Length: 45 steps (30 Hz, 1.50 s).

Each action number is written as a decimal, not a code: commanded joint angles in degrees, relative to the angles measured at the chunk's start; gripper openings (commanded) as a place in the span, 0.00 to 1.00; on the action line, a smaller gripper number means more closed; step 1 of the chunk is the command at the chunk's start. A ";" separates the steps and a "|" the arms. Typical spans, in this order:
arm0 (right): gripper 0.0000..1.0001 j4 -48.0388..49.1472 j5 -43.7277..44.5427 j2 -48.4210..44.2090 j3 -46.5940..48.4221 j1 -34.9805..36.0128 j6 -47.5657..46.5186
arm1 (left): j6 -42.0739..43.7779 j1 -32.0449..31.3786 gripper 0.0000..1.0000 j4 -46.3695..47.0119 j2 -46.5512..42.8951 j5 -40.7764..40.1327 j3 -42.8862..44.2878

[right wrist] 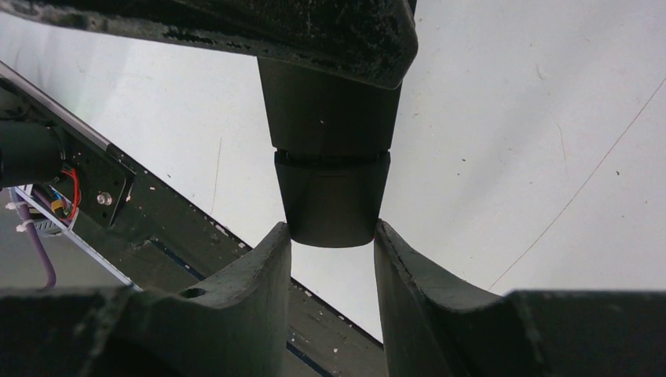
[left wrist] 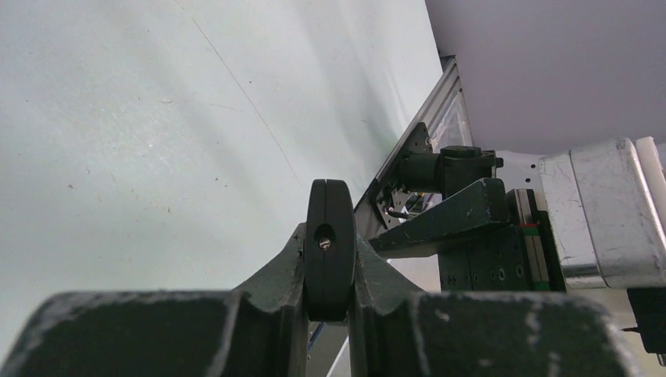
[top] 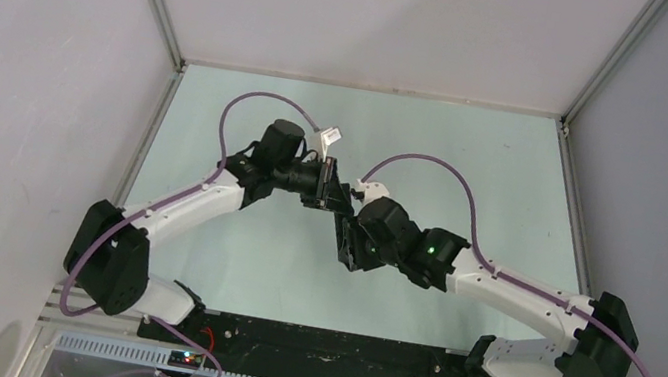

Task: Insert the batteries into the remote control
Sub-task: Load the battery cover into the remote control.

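Observation:
The remote control (left wrist: 330, 208) is a slim black bar held in the air between both grippers over the middle of the table. My left gripper (left wrist: 330, 245) is shut on it, and I see it end-on with a small hole in its end face. In the right wrist view the remote (right wrist: 330, 118) comes down from the top, with a seam across it. My right gripper (right wrist: 330, 229) has both fingertips pressed on the end of the section below the seam. In the top view the left gripper (top: 323, 185) and right gripper (top: 344, 214) meet. No batteries are in view.
The pale green table (top: 474, 170) is walled by grey panels with aluminium rails (top: 163, 121) along its edges. A black base strip (top: 325, 349) runs along the near edge. The right arm's wrist (left wrist: 597, 212) sits close beside the left gripper.

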 commanded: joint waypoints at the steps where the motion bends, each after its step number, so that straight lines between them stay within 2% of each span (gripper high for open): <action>1: 0.38 3.50 3.45 0.72 3.49 -1.21 0.86 | -4.35 -0.80 0.00 0.05 -0.08 8.42 2.26; 20: 0.53 1.68 0.00 0.40 4.75 -2.54 0.60 | -0.99 -0.60 0.00 -0.12 0.56 13.19 1.10; 23: 0.58 1.13 -0.63 0.05 5.23 -2.84 0.93 | -1.42 -0.54 0.00 -0.06 1.19 13.81 1.34; 34: 0.88 0.29 -2.75 -2.10 5.66 -5.23 2.89 | -3.16 1.16 0.00 -0.11 4.82 15.99 2.31; 40: 0.94 1.21 -6.68 -4.00 5.63 -6.87 4.17 | -4.68 1.93 0.00 -0.09 7.35 16.67 3.15; 45: 0.94 1.64 -5.72 -7.24 5.22 -7.50 7.00 | -6.88 2.99 0.00 -0.09 8.96 16.23 3.76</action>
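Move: The right fingers still grip the remote's near end at the battery cover, whose middle lies roughly 2 cm ahead of that hand, in line with it and some 1 cm higher. The remote's middle is about 7 cm ahead of the right hand, 1 cm left and 3 cm up. From the left hand, which already holds the remote's far part, the cover lies some 9 cm back, 1 cm right and 3 cm lower. Right fingers open wide, release the battery cover, rise about 5 cm and forward; left draws the remote back. ##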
